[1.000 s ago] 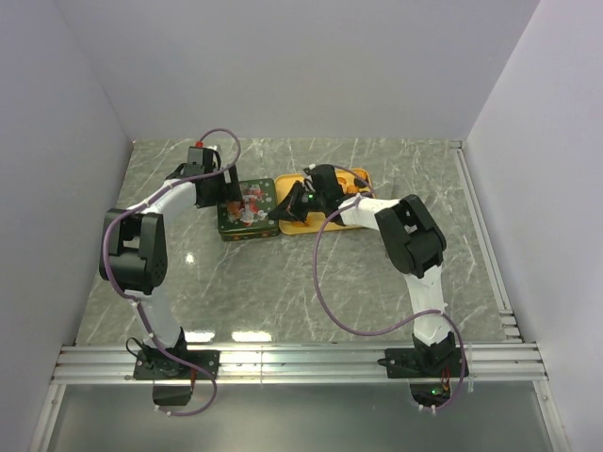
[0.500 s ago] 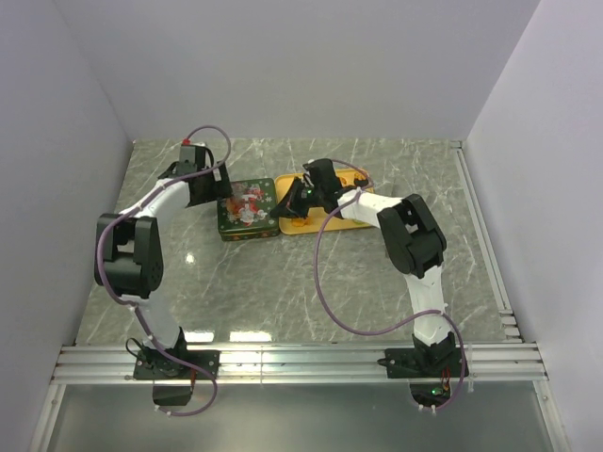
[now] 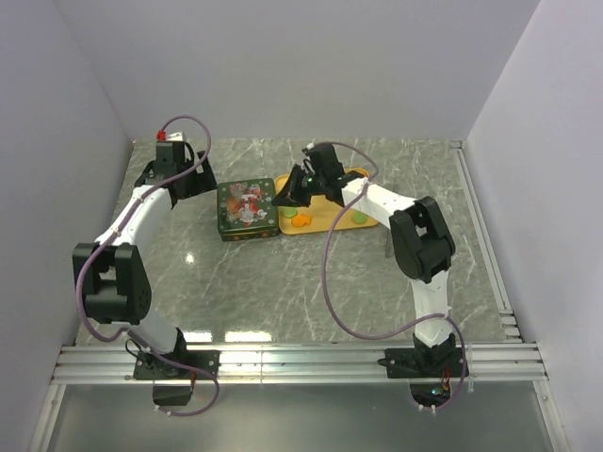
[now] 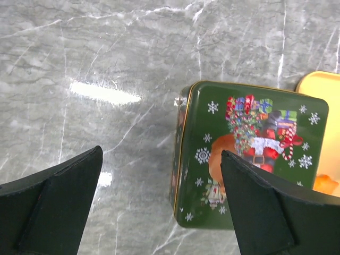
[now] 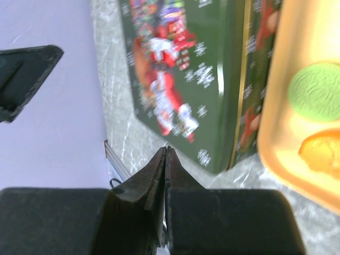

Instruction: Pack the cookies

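Observation:
A green Christmas tin (image 3: 247, 209) lies shut on the marble table, touching the left end of a yellow tray (image 3: 330, 224). The tray holds a few cookies: a green round (image 3: 289, 212), an orange one (image 3: 301, 223) and another green one (image 3: 358, 217). My left gripper (image 3: 195, 182) is open and empty, left of the tin and apart from it; its wrist view shows the tin (image 4: 249, 159) ahead between the fingers (image 4: 160, 152). My right gripper (image 3: 283, 196) is shut with nothing in it, above the seam of tin and tray. Its wrist view shows the shut tips (image 5: 166, 150), tin (image 5: 186, 79), green cookie (image 5: 316, 90) and orange cookie (image 5: 321, 151).
White walls close in the table on the left, back and right. A metal rail (image 3: 301, 360) runs along the near edge by the arm bases. The tray's corner (image 4: 324, 87) shows beyond the tin in the left wrist view.
My left gripper has drawn back from the tin's left edge, up and to the left. My right gripper has moved a little toward the back, above the tin's right edge.

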`<state>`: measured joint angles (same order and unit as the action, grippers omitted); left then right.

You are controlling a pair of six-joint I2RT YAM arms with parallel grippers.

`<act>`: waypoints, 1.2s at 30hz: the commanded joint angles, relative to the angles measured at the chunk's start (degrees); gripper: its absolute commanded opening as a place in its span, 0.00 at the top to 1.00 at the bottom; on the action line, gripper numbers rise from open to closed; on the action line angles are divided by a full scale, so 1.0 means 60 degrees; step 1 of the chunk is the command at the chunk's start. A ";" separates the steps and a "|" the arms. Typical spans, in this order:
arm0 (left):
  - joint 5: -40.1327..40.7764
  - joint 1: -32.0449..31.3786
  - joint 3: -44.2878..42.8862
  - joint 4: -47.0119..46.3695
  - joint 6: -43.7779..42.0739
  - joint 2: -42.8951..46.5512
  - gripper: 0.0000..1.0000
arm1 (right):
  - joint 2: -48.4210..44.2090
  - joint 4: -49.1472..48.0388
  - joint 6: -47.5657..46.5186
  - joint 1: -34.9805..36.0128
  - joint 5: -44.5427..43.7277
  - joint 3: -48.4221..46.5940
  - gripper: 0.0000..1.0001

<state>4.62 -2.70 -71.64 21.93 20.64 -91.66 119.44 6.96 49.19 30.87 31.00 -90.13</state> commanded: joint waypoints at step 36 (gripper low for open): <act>0.1293 -0.1043 0.6253 -0.5556 0.0971 0.6206 0.01 | -1.0632 0.4670 -0.4711 0.0582 -0.2689 0.3390 0.31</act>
<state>3.53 -7.92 -38.52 0.40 28.03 -58.08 59.66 34.44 23.27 34.46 19.03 -70.94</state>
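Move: The closed tin, its lid on, lies about 9 cm to the left of the right hand, some 1 cm ahead and 9 cm below it. The cookie tray's middle is roughly 13 cm to that hand's right, 1 cm ahead and 12 cm below; on the tray, the orange fish cookie is about 6 cm right and 3 cm back. From the left hand, the tin lies some 12 cm to the right, 3 cm back and 11 cm below. The closed tin is left alone as both empty hands draw away. The right hand climbs steeply by some 20 cm beside the tin, then sweeps back and to its right over the tray's near side, its fingers tipping up about 35 degrees and opening from shut to two-thirds wide. The left hand, still wide open, backs off about 9 cm, rising a little and tipping up, swinging right and partly back left. ##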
